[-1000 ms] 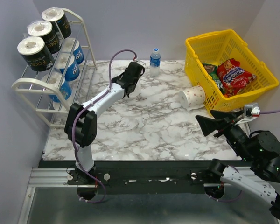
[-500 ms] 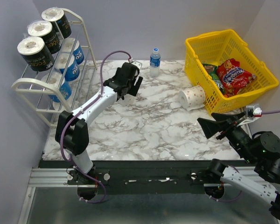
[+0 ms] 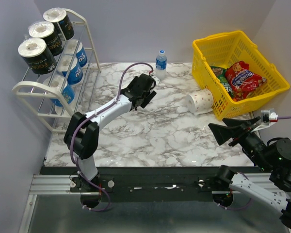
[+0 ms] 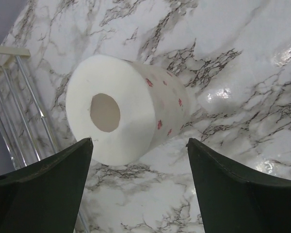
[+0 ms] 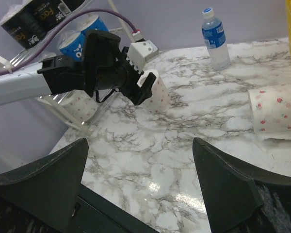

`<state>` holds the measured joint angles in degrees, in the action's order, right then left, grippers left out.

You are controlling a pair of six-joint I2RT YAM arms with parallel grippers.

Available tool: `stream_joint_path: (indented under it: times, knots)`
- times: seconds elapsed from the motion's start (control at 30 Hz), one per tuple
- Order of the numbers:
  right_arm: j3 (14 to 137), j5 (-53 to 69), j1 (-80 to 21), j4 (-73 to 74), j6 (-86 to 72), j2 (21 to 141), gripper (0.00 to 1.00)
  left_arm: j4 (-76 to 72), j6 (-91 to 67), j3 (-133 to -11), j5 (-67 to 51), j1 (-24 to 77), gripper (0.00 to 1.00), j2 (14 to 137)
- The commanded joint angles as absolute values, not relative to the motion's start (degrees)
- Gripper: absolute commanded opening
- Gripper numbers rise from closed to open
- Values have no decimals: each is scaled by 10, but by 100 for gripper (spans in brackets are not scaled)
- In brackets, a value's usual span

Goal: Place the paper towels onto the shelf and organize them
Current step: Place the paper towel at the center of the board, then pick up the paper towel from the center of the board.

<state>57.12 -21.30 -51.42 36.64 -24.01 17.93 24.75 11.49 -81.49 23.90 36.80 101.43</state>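
Note:
A white paper towel roll with reddish dots [image 4: 128, 109] lies on its side on the marble, just beyond the open fingers of my left gripper [image 4: 139, 141]. From the right wrist the same roll [image 5: 159, 94] shows half hidden behind the left gripper [image 3: 144, 93]. A second dotted roll [image 3: 200, 101] lies by the basket. The white shelf [image 3: 25, 85] stands at the far left, with black rolls [image 3: 36, 54] on its top tier and blue rolls [image 3: 72, 70] below. My right gripper [image 3: 223, 133] hovers open and empty at the near right.
A yellow basket [image 3: 240, 36] holding snack packets stands at the back right. A small water bottle [image 3: 160, 64] stands upright at the table's back edge, close behind the left gripper. Purple walls close off the back and both sides.
My left gripper has opened and let the dotted roll go onto the marble, then shifted a little to the right. The right arm has drifted slightly right.

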Motion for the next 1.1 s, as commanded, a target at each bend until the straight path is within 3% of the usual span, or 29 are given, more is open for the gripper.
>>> stream_joint_path:
  times: [0.0,0.6,0.77,0.9,1.07]
  knots:
    - [587,-204,-513,384,-243,182,96,224,148,-844,277,365,86,1046]
    - [574,-225,-513,377,-238,171,96,198,137,-841,231,334,69,1100]
    - [570,-230,-513,370,-235,171,96,188,141,-838,270,336,41,1091]
    - [569,-230,-513,366,-233,175,97,162,205,-851,367,323,36,1090]
    - [560,-230,-514,359,-232,188,97,125,261,-880,371,233,34,1086]
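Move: The paper towel sits close to the left gripper: about 6 cm ahead, 4 cm to the left and its middle some 7 cm below. The water bottle stands about 9 cm ahead and 8 cm to this gripper's right, the shelf's middle some 31 cm to its left and 4 cm ahead. From the idle right gripper the paper towel lies roughly 30 cm ahead, 28 cm left and 27 cm below. Bring the left gripper forward and down onto the near right side of the paper towel's open end, about 3.5 cm each way, narrowing the fingers as it goes. Pinch the roll's wall between them, one finger at the core hole, then swing left and forward towards the shelf, some 4 cm leftward, rising slightly and rolling the gripper's left side up a little. ##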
